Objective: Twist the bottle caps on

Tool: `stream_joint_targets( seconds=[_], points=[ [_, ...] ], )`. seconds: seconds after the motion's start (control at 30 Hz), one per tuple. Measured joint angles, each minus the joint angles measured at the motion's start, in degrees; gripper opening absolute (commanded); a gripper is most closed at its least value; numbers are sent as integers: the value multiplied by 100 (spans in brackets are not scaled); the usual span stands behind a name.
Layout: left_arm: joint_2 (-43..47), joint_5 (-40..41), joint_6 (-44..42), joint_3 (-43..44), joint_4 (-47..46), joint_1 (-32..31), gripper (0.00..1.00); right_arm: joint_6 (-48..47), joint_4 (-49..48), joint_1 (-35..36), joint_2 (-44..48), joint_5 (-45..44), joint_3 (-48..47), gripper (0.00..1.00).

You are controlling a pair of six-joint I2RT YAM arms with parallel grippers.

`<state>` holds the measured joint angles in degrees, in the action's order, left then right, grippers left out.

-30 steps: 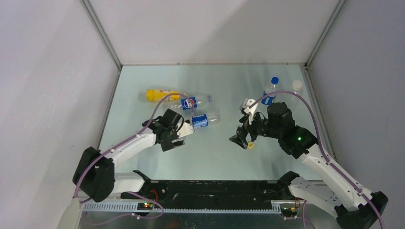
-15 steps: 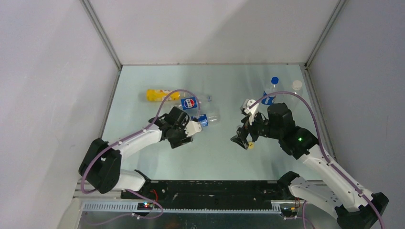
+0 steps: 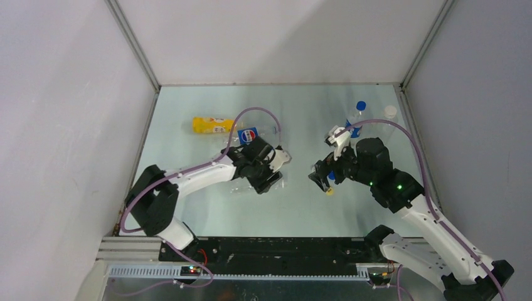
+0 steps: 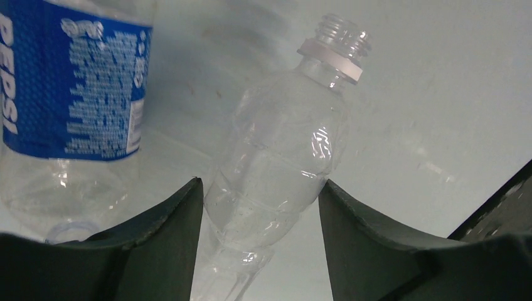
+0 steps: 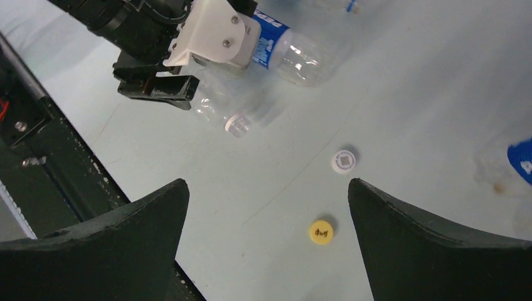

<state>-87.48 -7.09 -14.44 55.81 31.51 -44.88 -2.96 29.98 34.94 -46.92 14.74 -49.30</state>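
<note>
A clear unlabelled bottle (image 4: 282, 144) is held above the table with its threaded neck (image 4: 335, 37) open and uncapped. My left gripper (image 4: 260, 183) (image 3: 268, 179) is shut on its body, a finger pressing each side. A blue-labelled bottle (image 4: 69, 88) (image 5: 295, 53) lies right beside it. My right gripper (image 5: 266, 185) (image 3: 320, 179) hangs open above the table with nothing between its fingers. Below it lie a yellow cap (image 5: 321, 232) (image 3: 329, 192) and a white cap (image 5: 344, 161). In the right wrist view the held bottle's neck (image 5: 237, 122) sticks out from under the left gripper.
A yellow-orange bottle (image 3: 210, 124) and a Pepsi-labelled bottle (image 3: 250, 134) lie at the back left. Two capped bottles stand at the back right, one blue-capped (image 3: 360, 106), one white-capped (image 3: 390, 113). The black rail (image 3: 276, 254) runs along the near edge.
My left arm reached right and slightly back, and its gripper stayed shut on the clear bottle. The right gripper drifted slightly right and stayed open.
</note>
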Motion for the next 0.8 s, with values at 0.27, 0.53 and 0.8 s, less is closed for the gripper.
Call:
stream_joint_targets(
  seconds=[0.27,0.53,0.8],
  points=[
    [-409,264,975,396,-109,-350,85,439,280,-149,127,-470,33,99],
    [61,348,671,61,-131,-417,98,693,409,-149,433,-551,181,99],
    [376,354,-238,-549,-63,-417,96,822,623,-149,455,-619,208,99]
  ],
)
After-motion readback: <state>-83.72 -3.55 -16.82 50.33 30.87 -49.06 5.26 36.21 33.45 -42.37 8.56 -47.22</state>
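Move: The left hand already grips the clear bottle around its body; the bottle's middle lies about 3 cm to the hand's left, about level ahead and 1 cm lower. The Pepsi bottle lies some 12 cm ahead, 1 cm left. For the right hand, open and some 20 cm above the caps, the white cap is about 11 cm ahead and 2 cm right, the yellow cap 2 cm ahead and 8 cm right, the blue pair 9 cm ahead and 10 cm right. The left hand carries the clear bottle about 3 cm further right towards the caps and lets go, its fingers spreading wide; still open, it then shifts some 4 cm back to the left and 2 cm towards its base, rising slightly and dipping again, so that the fingers straddle the bottle nearer its bottom end. Meanwhile the empty right hand, fingers still wide open, eases about 3 cm right and 2 cm down above the table, closing in on the yellow and blue caps and turning some 10 degrees clockwise. ##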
